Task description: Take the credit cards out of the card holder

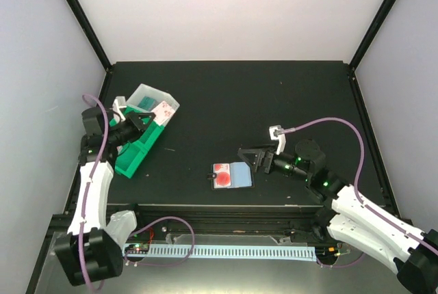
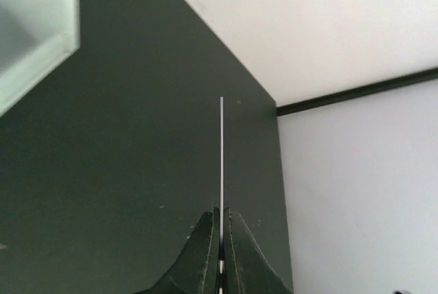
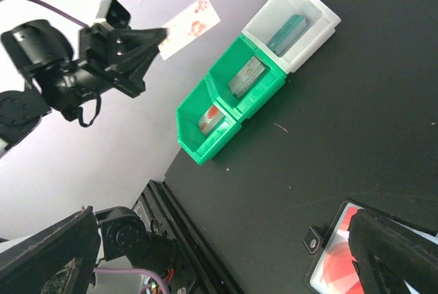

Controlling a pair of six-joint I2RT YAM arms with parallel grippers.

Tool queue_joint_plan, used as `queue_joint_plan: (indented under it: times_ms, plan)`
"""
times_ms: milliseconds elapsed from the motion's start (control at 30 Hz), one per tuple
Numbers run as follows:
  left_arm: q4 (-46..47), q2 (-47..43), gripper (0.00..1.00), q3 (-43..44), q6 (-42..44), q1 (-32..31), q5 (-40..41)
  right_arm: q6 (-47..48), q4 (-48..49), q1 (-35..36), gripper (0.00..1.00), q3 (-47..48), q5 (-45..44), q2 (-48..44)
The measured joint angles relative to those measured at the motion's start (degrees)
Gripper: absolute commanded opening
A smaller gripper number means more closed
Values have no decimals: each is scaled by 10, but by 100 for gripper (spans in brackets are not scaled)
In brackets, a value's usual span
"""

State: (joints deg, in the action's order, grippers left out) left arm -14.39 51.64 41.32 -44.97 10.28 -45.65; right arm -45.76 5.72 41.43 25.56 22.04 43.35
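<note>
The card holder (image 1: 241, 174) lies open on the black table, a card with a red round mark (image 1: 221, 176) showing in its left pocket; its corner also shows in the right wrist view as the card holder (image 3: 327, 256). Just to its right my right gripper (image 1: 252, 160) is open and holds nothing; in its own view the right gripper (image 3: 222, 229) spans wide above the table. My left gripper (image 1: 140, 123) is shut on a pale credit card (image 1: 164, 109) with red marks, held over the bins. That card (image 2: 221, 157) appears edge-on between the left gripper (image 2: 221, 213) fingertips.
A white bin (image 3: 294, 17) holds a teal card (image 3: 287, 32). The joined green bins (image 3: 229, 102) hold one card (image 3: 248, 75) and one red-marked card (image 3: 212, 117). They stand at the table's left (image 1: 140, 147). White walls enclose the table.
</note>
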Motion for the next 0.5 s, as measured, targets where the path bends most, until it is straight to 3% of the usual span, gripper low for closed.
queue_joint_plan:
  times_ms: [300,500]
  plan:
    - [-111,92,2,40,89,164,-47,20,-20,0,100,0,-7,-33]
    - [-153,126,2,77,130,193,8,22,-23,0,100,0,-7,-36]
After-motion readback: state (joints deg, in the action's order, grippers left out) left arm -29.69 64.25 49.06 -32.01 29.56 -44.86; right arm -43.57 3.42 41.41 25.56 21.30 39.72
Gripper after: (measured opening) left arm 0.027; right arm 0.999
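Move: The middle green compartment, with a few white cards in it, is where the held credit card is going; it lies about 18 cm to the left of the left hand, 10 cm ahead and some 24 cm below. The white compartment is about 11 cm left and 21 cm ahead, the lower green compartment about 22 cm left and level with the hand, both equally low. From the right hand, the middle compartment lies roughly 41 cm left, 22 cm ahead and 22 cm below. The blossom-patterned credit card, still pinched in the left hand's closed fingers, is carried about 11 cm to the left and lowered some 5 cm towards the middle green compartment, easing off at the end. Meanwhile the wrist turns about 15 degrees counter-clockwise and tips the fingers further down by roughly as much. ##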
